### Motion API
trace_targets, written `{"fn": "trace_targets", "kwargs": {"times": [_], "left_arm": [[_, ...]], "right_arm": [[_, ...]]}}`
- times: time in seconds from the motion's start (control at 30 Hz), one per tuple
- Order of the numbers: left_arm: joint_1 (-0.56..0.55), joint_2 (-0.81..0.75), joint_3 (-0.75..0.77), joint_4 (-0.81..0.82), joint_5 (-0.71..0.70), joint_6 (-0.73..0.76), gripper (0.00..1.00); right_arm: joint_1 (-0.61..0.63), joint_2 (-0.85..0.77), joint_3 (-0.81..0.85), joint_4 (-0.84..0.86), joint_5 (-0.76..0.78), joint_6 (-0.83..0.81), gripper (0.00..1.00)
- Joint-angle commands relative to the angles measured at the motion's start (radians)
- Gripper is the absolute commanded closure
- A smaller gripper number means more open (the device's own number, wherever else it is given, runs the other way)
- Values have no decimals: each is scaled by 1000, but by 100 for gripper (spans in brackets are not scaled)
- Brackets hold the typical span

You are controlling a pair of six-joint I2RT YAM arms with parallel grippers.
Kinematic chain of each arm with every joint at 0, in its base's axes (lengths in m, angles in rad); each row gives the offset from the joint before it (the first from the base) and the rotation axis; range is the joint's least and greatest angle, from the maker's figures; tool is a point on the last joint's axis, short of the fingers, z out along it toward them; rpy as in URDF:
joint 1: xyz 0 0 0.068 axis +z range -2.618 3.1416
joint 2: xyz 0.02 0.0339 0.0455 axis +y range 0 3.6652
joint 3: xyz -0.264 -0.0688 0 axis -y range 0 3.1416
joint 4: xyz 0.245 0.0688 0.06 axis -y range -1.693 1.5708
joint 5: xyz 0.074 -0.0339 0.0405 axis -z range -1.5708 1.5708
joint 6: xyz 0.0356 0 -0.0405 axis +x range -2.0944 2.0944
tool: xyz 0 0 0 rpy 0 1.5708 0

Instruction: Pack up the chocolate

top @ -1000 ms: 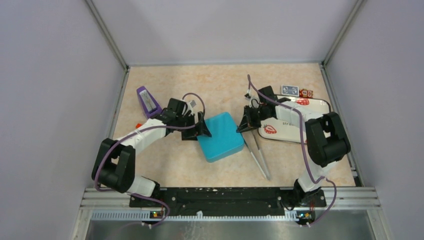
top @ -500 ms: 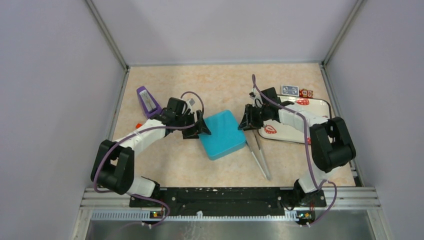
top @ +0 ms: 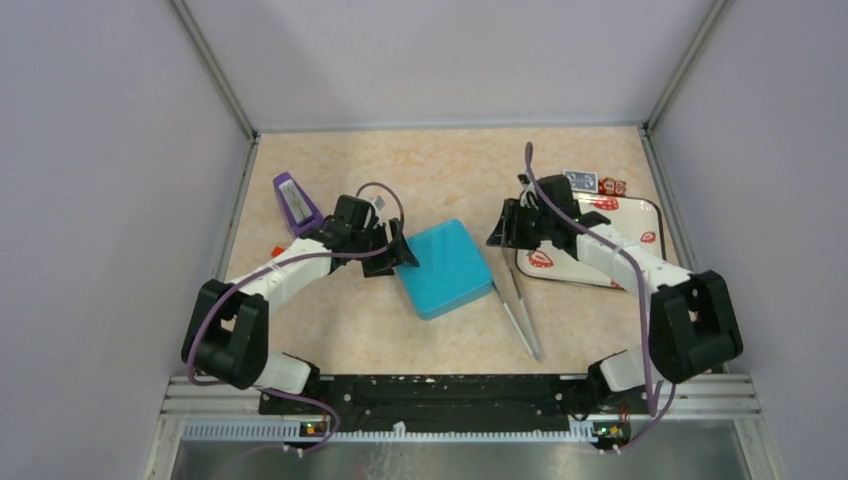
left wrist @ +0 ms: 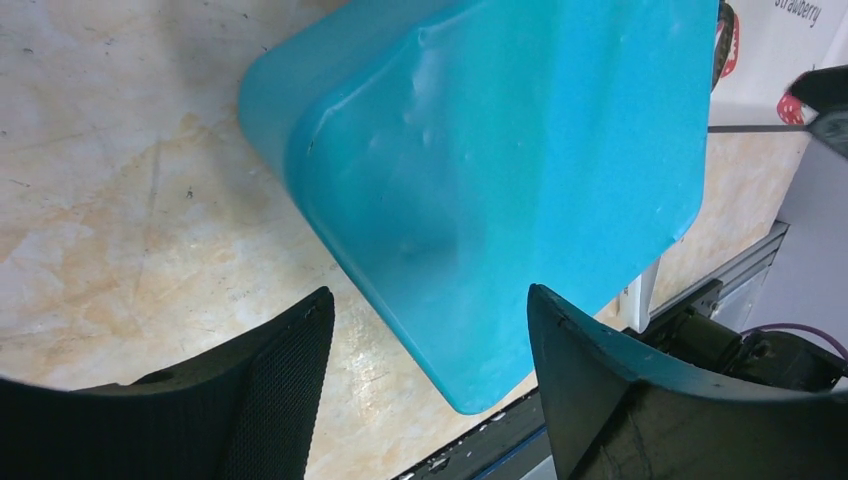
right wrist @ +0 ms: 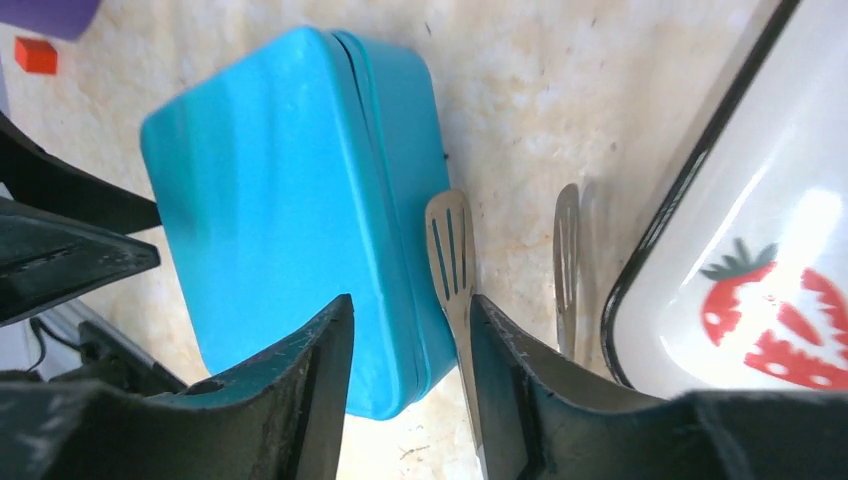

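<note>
No chocolate shows in any view. A closed blue tin (top: 445,268) lies flat on the table between the arms. My left gripper (top: 405,258) stands open at the tin's left side. In the left wrist view a corner of the tin (left wrist: 480,200) lies between the spread fingers (left wrist: 270,390) without touching them. My right gripper (top: 503,235) is open just right of the tin, above the tongs' tips. In the right wrist view the tin's edge (right wrist: 300,230) and one tong blade (right wrist: 452,240) lie below the gap of that gripper (right wrist: 410,300).
Metal tongs (top: 520,310) lie against the tin's right side. A white strawberry tray (top: 640,215) sits at the right, with a small blue card (top: 579,180) and red wrapped bits (top: 612,186) behind it. A purple object (top: 295,203) and an orange block (top: 277,250) are at the left.
My right gripper went from shut to open and drew back from the tin's right edge toward the tray, its elbow swinging right. The left gripper stayed by the tin, its jaws slightly narrower.
</note>
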Motion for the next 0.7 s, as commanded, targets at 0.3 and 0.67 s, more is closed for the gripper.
{"fn": "trace_targets", "kwargs": {"times": [0.3, 0.67], "left_arm": [[-1, -16, 19, 63, -24, -25, 45], [-3, 4, 39, 80, 3, -25, 61]], "right_arm": [[136, -179, -38, -61, 220, -47, 73], [120, -16, 41, -108, 305, -6, 78]]}}
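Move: The lidded blue box has its middle about 8 cm to the left gripper's right, 1 cm back and 5 cm below. From the right gripper the same middle is some 10 cm left, 5 cm back and 6 cm below. A slotted spatula lies about 13 cm back of the right gripper and 2 cm to its right, with a slim knife 12 cm back and 4 cm to the right, both roughly 8 cm below. Swing the right gripper up about 4.5 cm off the box's right side, then sink it some 5 cm while easing back a couple of centimetres beside that side, towards the spatula. Tip its fingers up on the rise, then bring them back to end some 10 degrees steeper, half closing them. Keep the left gripper nearly in place at the lid's left edge, narrowing its fingers by about half. ##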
